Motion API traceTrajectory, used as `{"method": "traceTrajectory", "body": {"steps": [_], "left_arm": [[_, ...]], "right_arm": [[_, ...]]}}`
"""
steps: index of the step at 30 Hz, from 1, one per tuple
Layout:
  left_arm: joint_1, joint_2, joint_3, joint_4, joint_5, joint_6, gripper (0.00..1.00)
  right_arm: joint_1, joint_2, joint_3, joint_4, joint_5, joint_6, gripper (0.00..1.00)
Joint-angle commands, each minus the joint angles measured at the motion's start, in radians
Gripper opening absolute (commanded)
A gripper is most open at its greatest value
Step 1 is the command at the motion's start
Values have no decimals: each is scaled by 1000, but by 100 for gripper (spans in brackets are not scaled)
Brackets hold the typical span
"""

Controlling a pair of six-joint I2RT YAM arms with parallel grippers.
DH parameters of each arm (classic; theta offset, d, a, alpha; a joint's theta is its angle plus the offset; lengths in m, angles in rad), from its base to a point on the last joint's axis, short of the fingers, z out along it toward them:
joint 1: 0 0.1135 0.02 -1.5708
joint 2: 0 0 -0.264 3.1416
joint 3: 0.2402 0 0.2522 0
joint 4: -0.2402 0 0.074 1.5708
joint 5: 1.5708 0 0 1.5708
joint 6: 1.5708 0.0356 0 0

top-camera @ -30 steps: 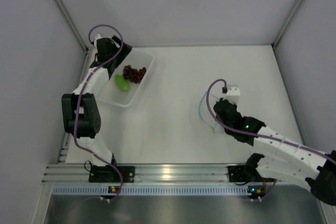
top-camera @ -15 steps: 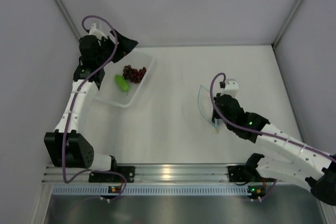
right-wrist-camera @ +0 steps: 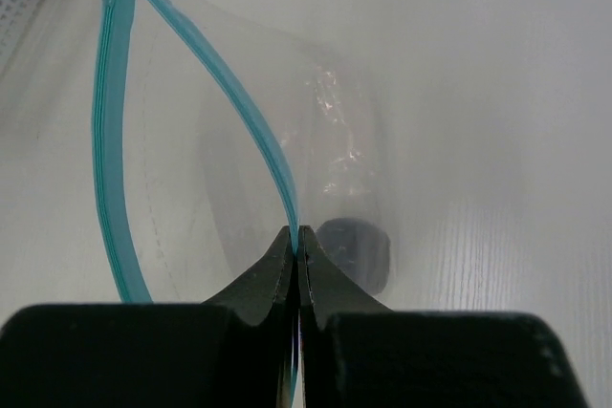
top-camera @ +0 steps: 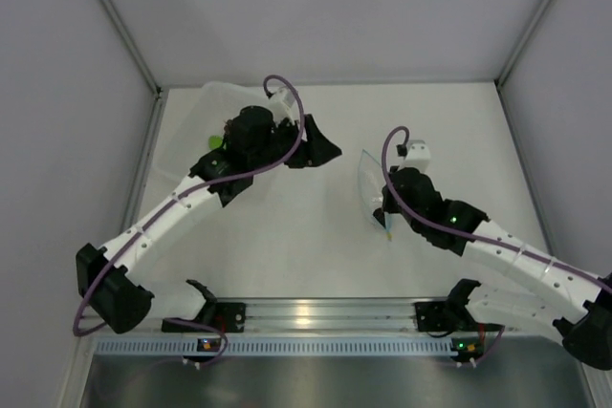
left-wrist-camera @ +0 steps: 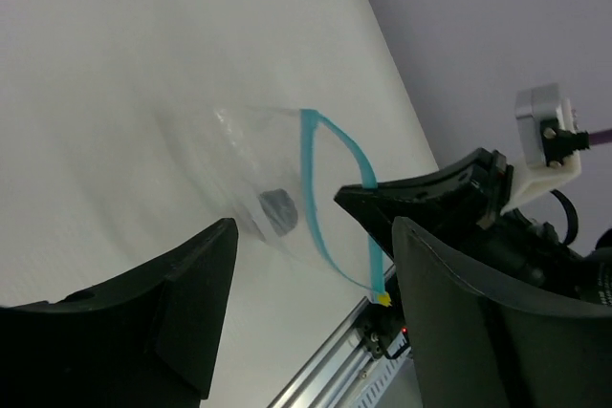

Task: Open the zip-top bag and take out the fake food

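The clear zip-top bag (top-camera: 368,179) with its light blue strip stands open mid-right on the table. My right gripper (top-camera: 385,209) is shut on one lip of the strip (right-wrist-camera: 296,241). The bag (right-wrist-camera: 239,140) holds a small dark lump (right-wrist-camera: 356,247), which also shows in the left wrist view (left-wrist-camera: 278,209). My left gripper (top-camera: 325,152) is open and empty, just left of the bag (left-wrist-camera: 316,188) and facing its mouth. The bright green piece (top-camera: 215,141) lies in the translucent tub (top-camera: 212,93) at far left. The grape bunch (top-camera: 228,126) is mostly hidden behind my left arm.
White walls close the table at the back and both sides. The metal rail (top-camera: 306,314) runs along the near edge, and it also shows in the left wrist view (left-wrist-camera: 354,355). The right gripper's body (left-wrist-camera: 440,198) is close in front of my left fingers.
My left arm has swung from the tub at far left to the middle, ending next to the bag. My right gripper has kept hold of the bag, whose mouth now gapes wider.
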Motion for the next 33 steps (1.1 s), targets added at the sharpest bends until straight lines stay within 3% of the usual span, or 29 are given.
{"method": "traceTrajectory", "body": {"steps": [1, 5, 8, 16, 22, 26, 33], "left_arm": [[-113, -57, -3, 34, -99, -47, 70], [-202, -100, -121, 173, -133, -169, 63], [-215, -111, -241, 338, -97, -360, 60], [-245, 18, -292, 494, -100, -478, 54], [-253, 153, -241, 517, -59, -524, 47], [-270, 182, -250, 512, -139, -509, 37], [-319, 283, -192, 396, -268, -444, 34]], "right_arm": [[-6, 30, 56, 24, -8, 26, 0], [-6, 50, 50, 45, -22, 46, 0], [-6, 47, 30, 85, -45, 63, 0], [-4, 39, -2, 136, -76, 85, 0], [3, 52, -30, 148, -45, 100, 0], [6, 32, -54, 165, -25, 118, 0], [6, 29, -54, 145, 1, 105, 0]]}}
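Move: From the left hand, the zip-top bag's open blue-edged mouth lies about 10 cm to the right, 5 cm back and some 14 cm lower. The dark food piece inside the bag is roughly 11 cm right, 7 cm back and 20 cm below. The right gripper on the blue rim sits some 13 cm right, 7 cm back and 12 cm lower; from it the mouth's middle lies about 3 cm ahead, 3 cm left and slightly below. The right fingers keep their pinch on the bag's blue rim, easing a couple of centimetres left and down, while the left hand comes to the open mouth beside them. The left hand draws back and right, then sinks about 12 cm while still going right, tips down some 20 degrees and closes its wide-open fingers to about a third; whether they touch the film can't be seen. ##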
